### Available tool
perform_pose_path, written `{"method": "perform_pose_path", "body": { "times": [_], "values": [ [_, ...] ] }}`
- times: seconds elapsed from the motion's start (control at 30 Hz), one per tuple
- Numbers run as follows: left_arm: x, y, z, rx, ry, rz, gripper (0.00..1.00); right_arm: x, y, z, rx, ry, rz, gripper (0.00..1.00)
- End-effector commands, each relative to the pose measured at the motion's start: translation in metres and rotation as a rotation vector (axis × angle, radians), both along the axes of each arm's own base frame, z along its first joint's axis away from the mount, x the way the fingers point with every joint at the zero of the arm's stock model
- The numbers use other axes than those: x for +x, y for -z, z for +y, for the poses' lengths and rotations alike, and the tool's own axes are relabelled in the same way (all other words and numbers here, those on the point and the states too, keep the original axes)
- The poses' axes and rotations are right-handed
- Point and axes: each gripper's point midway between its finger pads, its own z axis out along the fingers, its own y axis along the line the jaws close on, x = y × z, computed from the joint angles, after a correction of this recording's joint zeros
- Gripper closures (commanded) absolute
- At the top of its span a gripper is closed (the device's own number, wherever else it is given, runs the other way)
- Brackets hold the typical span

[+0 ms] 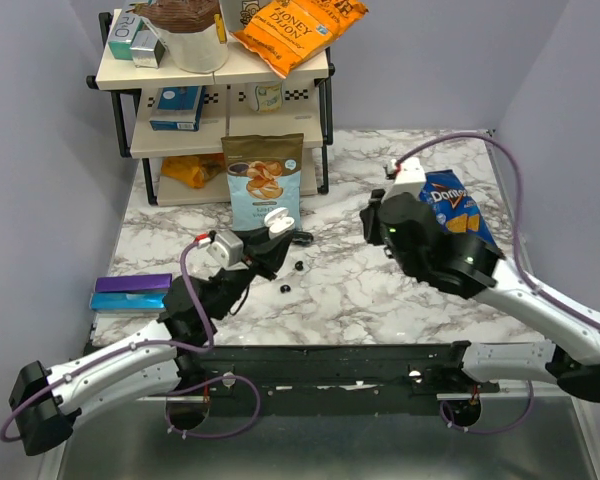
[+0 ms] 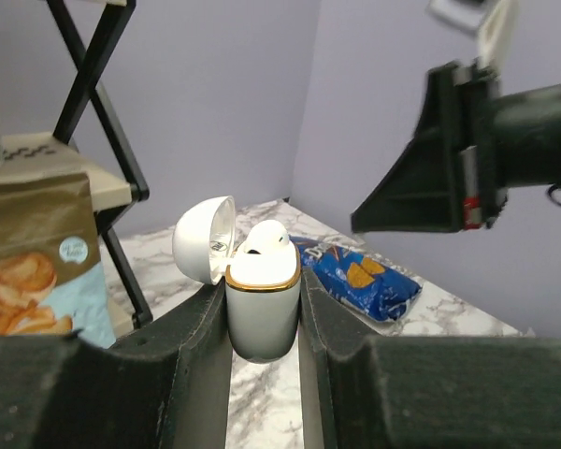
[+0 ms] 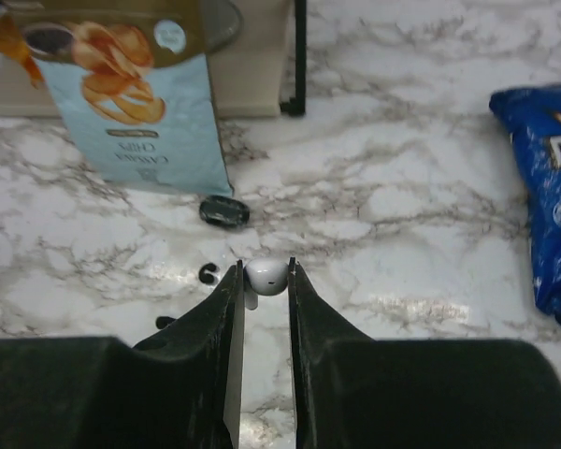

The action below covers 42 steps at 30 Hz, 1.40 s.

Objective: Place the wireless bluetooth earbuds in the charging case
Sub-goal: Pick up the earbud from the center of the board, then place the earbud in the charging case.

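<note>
A white charging case [image 2: 262,313] with a gold rim is held upright above the marble table [image 1: 360,290], my left gripper [image 2: 263,285] shut on its sides. Its lid [image 2: 204,238] is swung open to the left and one white earbud [image 2: 267,237] sits in it. In the top view the case [image 1: 277,218] hangs in front of the chips bag. My right gripper [image 3: 264,281] is shut on a second white earbud [image 3: 269,276], pinched at the fingertips above the table. From above, the right gripper [image 1: 372,222] is right of the case, a gap between them.
A black oval piece [image 3: 224,210] and small black bits [image 3: 207,272] lie on the marble below the right gripper. A light-blue chips bag [image 1: 264,180] leans on a shelf rack [image 1: 220,100]. A blue Doritos bag [image 1: 458,210] lies right; a purple box [image 1: 130,292] lies left.
</note>
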Motion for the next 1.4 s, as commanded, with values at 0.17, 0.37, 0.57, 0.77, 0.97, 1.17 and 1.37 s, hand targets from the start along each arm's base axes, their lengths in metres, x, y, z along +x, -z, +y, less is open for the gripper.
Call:
{"method": "perform_pose_path", "body": {
  "times": [0.17,0.37,0.57,0.77,0.97,1.17,1.37],
  "values": [
    [0.009,-0.068,-0.041,-0.099,0.260,-0.220,1.00,-0.027,-0.122,0.002,0.083,-0.358,-0.432,0.99],
    [0.012,-0.098,-0.062,-0.118,0.330,-0.310,1.00,-0.039,-0.151,0.014,0.123,-0.463,-0.579,0.99],
    [0.014,-0.109,-0.070,-0.132,0.354,-0.341,1.00,-0.042,-0.177,0.027,0.193,-0.499,-0.658,0.99],
    [0.023,-0.105,-0.077,-0.109,0.349,-0.314,1.00,-0.041,-0.190,0.043,0.240,-0.520,-0.685,0.99],
    [0.029,-0.103,-0.079,-0.094,0.333,-0.294,1.00,-0.043,-0.195,0.056,0.266,-0.538,-0.702,0.99],
    [0.031,-0.103,-0.082,-0.074,0.328,-0.300,1.00,-0.042,-0.194,0.068,0.266,-0.558,-0.702,0.99],
    [0.031,-0.101,-0.082,-0.068,0.329,-0.303,1.00,-0.040,-0.186,0.078,0.236,-0.582,-0.686,0.99]
  ]
}}
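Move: The open charging case, held in the left hand, lies about 17 cm to the left of the right hand, 6 cm back and 3 cm higher. The earbud in the right fingers is thus some 17 cm right, 6 cm ahead and 3 cm below the left hand. From the left hand, the chips bag stands about 17 cm ahead, 6 cm left and 22 cm lower; the black clip lies 14 cm ahead, 2 cm right, 32 cm down. The earbud, already pinched in the right fingers, is lifted about 17 cm, then also carried left towards the charging case and drawn slightly back, as the right fingers swing up and round counter-clockwise. The left hand keeps its grip on the case and brings it up and to the right, about 9 cm and 8 cm, a little forward too, tilting its fingertips up and turning clockwise some 20 degrees. ##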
